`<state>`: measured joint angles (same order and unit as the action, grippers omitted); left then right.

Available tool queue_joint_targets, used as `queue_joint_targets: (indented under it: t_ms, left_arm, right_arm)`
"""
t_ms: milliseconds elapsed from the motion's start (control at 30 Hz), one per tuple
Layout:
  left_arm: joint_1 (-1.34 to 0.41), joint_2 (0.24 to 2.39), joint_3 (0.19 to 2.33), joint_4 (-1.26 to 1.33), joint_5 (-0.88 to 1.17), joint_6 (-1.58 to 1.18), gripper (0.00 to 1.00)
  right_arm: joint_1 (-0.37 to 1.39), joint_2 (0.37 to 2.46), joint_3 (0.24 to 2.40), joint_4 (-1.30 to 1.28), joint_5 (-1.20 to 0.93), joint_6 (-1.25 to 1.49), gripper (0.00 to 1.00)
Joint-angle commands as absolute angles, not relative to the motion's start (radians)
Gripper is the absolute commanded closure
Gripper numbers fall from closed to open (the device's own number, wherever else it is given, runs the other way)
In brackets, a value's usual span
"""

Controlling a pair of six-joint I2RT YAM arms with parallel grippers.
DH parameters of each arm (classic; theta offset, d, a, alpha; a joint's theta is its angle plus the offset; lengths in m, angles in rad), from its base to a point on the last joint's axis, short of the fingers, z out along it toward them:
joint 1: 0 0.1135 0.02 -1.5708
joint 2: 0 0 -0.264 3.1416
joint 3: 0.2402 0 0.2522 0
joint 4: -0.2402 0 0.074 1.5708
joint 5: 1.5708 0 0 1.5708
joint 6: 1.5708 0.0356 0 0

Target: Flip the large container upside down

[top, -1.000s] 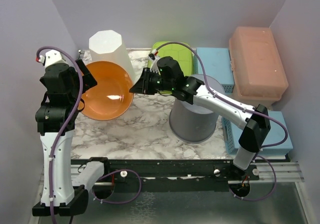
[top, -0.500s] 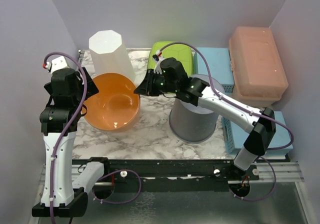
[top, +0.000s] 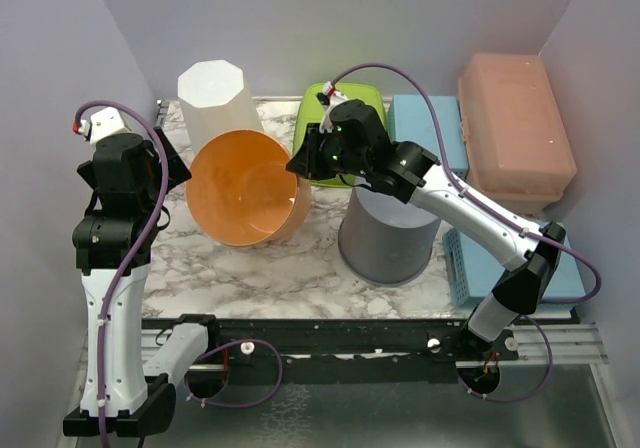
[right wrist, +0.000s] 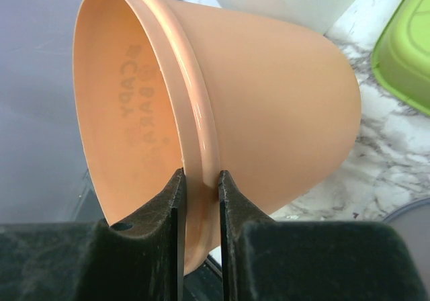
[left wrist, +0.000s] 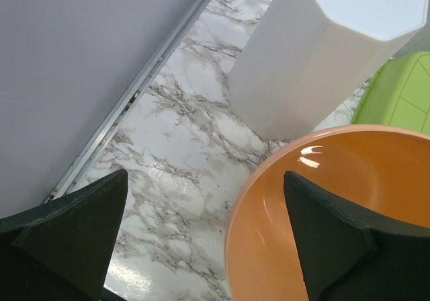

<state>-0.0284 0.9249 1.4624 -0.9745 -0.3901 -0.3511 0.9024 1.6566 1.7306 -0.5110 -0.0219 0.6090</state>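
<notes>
The large container [top: 245, 193] is an orange tub, held tilted above the marble table [top: 300, 258] with its mouth facing left and up. My right gripper [top: 305, 168] is shut on its rim at the right side. In the right wrist view the fingers pinch the rolled rim [right wrist: 199, 180] and the tub's body [right wrist: 269, 99] leans away to the right. My left gripper [top: 170, 168] stands open just left of the tub, not touching it. In the left wrist view the orange tub [left wrist: 336, 213] shows behind the right finger of the open left gripper [left wrist: 205, 180].
A white octagonal bin [top: 220, 98] stands upside down at the back left, close behind the tub. A grey bucket [top: 390, 233] sits upside down under the right arm. A green tray [top: 350, 118], blue boxes [top: 430, 133], a salmon box [top: 515, 128] and a blue basket [top: 520, 268] fill the right.
The right gripper has lifted and swung right and back, tilting the orange tub a little. The left arm shifted slightly and stayed open.
</notes>
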Motion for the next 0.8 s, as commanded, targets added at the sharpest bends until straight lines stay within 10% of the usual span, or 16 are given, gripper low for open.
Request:
queue_joint_targets:
  t_ms: [0,767]
  left_arm:
    - [-0.034,0.927,1.480,-0.973,-0.434,-0.360,0.01]
    - [-0.034,0.904,1.432,-0.943,-0.428,-0.371,0.01]
  right_arm:
    - [0.913,1.636,1.836,-0.546,0.060,0.516,0.99]
    - [0.935,1.759,2.112,-0.696,0.316,0.280,0.99]
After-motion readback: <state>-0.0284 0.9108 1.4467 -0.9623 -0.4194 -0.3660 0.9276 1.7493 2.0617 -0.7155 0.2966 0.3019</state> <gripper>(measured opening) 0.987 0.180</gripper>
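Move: The right fingers hold the rim of the tilted orange container, whose middle lies about 9 cm to the left, level fore and aft and some 12 cm below, mouth up and back. From that hand the upturned white container stands about 22 cm ahead and 20 cm left; the green tub about 23 cm ahead and 10 cm right; the grey container some 20 cm right and 2 cm back. From the idle left hand the orange container lies roughly 19 cm right, 4 cm ahead and 16 cm lower. Up first, by about 7 cm, then easing down a little while drifting forward and to the right some 4 cm each, the right hand carries the orange container away from the open left gripper. Its fingers keep their pinch on the rim as the wrist swings some 20 degrees clockwise, bringing the fingers round from leftward towards forward, and rolls its left side down. ##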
